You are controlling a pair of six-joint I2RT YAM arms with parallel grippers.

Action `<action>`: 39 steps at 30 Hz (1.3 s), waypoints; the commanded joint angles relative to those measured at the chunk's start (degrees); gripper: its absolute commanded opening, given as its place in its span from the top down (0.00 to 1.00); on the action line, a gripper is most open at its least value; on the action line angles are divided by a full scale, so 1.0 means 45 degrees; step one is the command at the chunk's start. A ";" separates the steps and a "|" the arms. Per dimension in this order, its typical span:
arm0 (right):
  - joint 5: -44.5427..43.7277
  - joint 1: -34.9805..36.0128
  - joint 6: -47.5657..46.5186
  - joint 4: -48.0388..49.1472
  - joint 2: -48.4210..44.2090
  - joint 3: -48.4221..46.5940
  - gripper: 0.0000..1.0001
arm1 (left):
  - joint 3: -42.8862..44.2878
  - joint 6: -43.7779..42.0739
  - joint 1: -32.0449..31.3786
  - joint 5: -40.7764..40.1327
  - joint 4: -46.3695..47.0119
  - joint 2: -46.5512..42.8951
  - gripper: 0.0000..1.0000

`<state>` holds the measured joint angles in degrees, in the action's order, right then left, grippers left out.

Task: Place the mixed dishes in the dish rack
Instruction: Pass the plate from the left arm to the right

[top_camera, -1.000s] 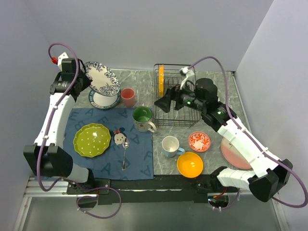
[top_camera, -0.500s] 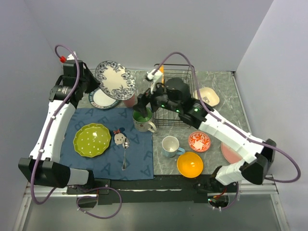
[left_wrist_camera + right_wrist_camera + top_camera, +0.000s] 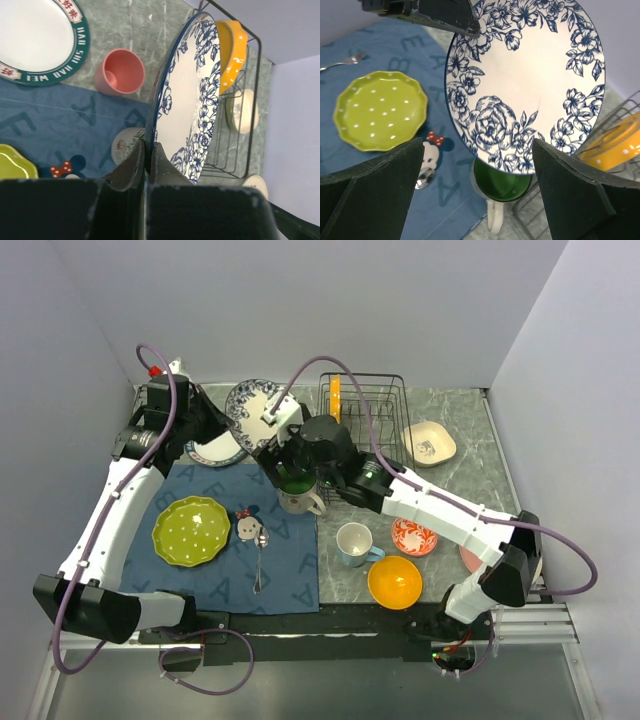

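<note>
My left gripper (image 3: 148, 150) is shut on the rim of a blue floral plate (image 3: 190, 100), which hangs on edge in the air left of the black wire dish rack (image 3: 368, 430). An orange plate (image 3: 335, 398) stands in a slot of the rack. My right gripper (image 3: 477, 150) is open just below the floral plate (image 3: 525, 80), both fingers still in front of its patterned face without touching, above a green-lined mug (image 3: 502, 187). In the top view the floral plate (image 3: 252, 405) sits between my left gripper (image 3: 215, 422) and my right gripper (image 3: 280, 445).
On the blue mat (image 3: 230, 560) lie a lime-green plate (image 3: 190, 530) and a spoon (image 3: 259, 550). A pink cup (image 3: 120, 72) and a green-rimmed white plate (image 3: 35, 40) sit behind. A white mug (image 3: 353, 543), red-patterned dish (image 3: 413, 534), orange bowl (image 3: 394, 581) and cream bowl (image 3: 428, 443) stand to the right.
My left arm has carried the floral plate rightwards, towards the rack. My right arm has swung left from the rack to just under the plate, jaws still open.
</note>
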<state>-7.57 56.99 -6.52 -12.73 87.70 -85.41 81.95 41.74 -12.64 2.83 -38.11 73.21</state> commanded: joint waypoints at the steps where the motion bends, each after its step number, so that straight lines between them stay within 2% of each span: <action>1: -0.1753 0.0459 -0.1107 0.0778 0.0450 -0.0883 0.04 | 0.0402 0.1311 -0.0100 0.0504 0.2219 -0.0937 0.99; 14: -0.3823 0.1944 -0.2905 0.2007 0.2326 -0.1568 0.09 | 0.0401 0.1682 -0.0237 0.0367 0.2024 -0.0937 0.99; 21: -0.6340 0.1984 -0.3686 0.4156 0.3186 -0.1138 0.12 | 0.0615 0.1527 -0.0257 0.0563 0.1751 -0.0957 0.99; 39: -0.7575 0.1945 -0.4273 0.5542 0.3695 -0.0084 0.25 | 0.0812 0.1565 -0.0257 0.0425 0.1593 -0.0858 0.99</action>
<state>-38.24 65.95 -24.84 7.18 104.64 -87.24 81.76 45.95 -13.58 2.96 -38.87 72.49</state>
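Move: The blue-flowered plate is still pinched by its rim in the left hand, its middle about 7 cm to that hand's right, 3 cm ahead and slightly lower. From the right hand the plate's middle lies roughly 10 cm ahead, 1 cm to the right and 3 cm lower. The green mug stands some 25 cm below the right hand, 4 cm ahead and 4 cm right; the pink cup, as low, is about 14 cm ahead and 3 cm left. The plate is held nearly still by the left hand while the wide-open right hand brings its fingers to the near rim: first about 5 cm left and some 3 cm down, then about 4 cm forward. Its wrist swings clockwise and tips the fingers upward by nearly 20 degrees, and the fingers start closing to about three quarters open, one on either side of the rim. ##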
